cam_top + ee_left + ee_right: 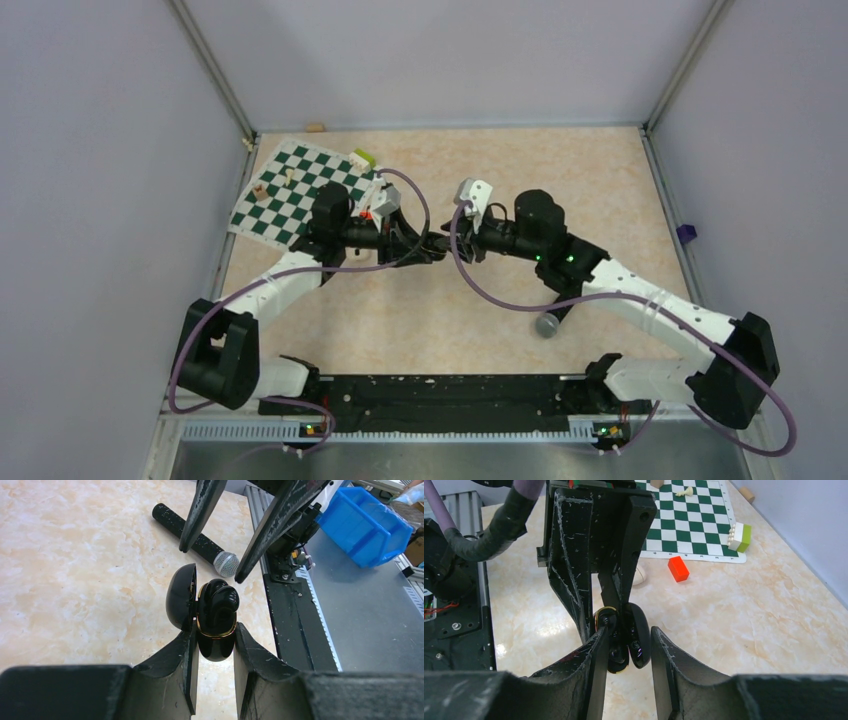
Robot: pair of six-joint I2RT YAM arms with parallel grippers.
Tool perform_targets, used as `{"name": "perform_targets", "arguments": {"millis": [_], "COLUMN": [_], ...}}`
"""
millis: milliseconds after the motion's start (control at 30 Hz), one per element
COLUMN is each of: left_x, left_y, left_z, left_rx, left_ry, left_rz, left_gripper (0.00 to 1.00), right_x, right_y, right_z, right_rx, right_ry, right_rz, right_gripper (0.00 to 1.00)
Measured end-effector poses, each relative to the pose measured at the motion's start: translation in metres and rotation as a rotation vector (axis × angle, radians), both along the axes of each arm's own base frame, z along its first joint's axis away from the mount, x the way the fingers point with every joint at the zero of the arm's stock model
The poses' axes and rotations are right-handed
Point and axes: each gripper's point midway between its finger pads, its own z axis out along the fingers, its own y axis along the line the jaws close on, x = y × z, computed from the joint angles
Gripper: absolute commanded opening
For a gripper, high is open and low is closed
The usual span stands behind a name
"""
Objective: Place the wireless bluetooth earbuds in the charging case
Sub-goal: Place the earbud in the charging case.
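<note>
My left gripper [215, 630] is shut on the charging case [216, 647], a glossy black pill with a gold rim, and holds it above the table. The lid [180, 597] stands open to the left. A glossy black earbud [220, 597] sits in the case's mouth. In the right wrist view, my right gripper [629, 630] is open and straddles the case [616, 657] and lid [640, 640], with a small gap at the lid side. From the left wrist view its fingers [200, 515] spread apart just beyond the case. Both grippers meet at mid-table [447, 248].
A black microphone [195, 532] with a grey head lies on the table to the right of the case, near the right arm [552, 318]. A chessboard mat [694, 520], an orange-red block [678, 569], a cream round object [640, 575] and a white-green block [740, 536] lie far left. A blue bin [365, 522] sits off the table.
</note>
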Motion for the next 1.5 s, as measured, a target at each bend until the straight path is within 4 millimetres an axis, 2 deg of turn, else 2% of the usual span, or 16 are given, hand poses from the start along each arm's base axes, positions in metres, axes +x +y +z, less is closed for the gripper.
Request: {"name": "perform_targets", "arguments": {"millis": [233,500,633,933,1200,1333,1500], "left_x": [-0.004,-0.008,-0.009,-0.014,-0.015,-0.016,-0.017], "left_y": [-0.001,-0.002,-0.002,-0.003,-0.003,-0.002,-0.002], "left_z": [0.001,0.001,0.000,-0.004,-0.004,-0.004,0.000], "left_rx": [-0.004,-0.006,-0.004,0.010,0.011,0.014,0.017], "left_ry": [0.002,0.003,0.006,0.010,0.003,0.000,-0.015], "left_rz": [-0.021,-0.039,-0.043,-0.064,-0.071,-0.075,-0.091], "left_gripper": [0.00,0.00,0.00,0.00,0.00,0.00,0.00], "right_x": [-0.003,-0.014,-0.009,0.005,0.015,0.018,0.023], "right_y": [-0.001,0.003,0.002,0.002,-0.003,-0.006,-0.018], "right_z": [0.004,0.005,0.004,-0.007,-0.009,-0.007,0.008], "right_rx": [0.017,0.024,0.019,-0.015,-0.041,-0.045,-0.018], "right_ry": [0.009,0.015,0.006,0.004,-0.037,-0.050,-0.076], "right_rz": [0.026,0.094,0.067,-0.008,-0.057,-0.071,-0.106], "right_gripper": [0.37,0.51,0.56,0.58,0.59,0.61,0.66]}}
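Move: The black charging case is already held in the left fingertips, its middle about 2 cm to the right of the left hand and level fore and aft. From the empty right hand the case lies about 3 cm to the left and 3 cm below, neither ahead nor back. On the table some 24 cm below the right hand, the red block is 19 cm left and 6 cm ahead, and the white case 21 cm left and 4 cm back. Right hand, opening, eases back, then about 4 cm forward, away from the case the left hand draws back. ##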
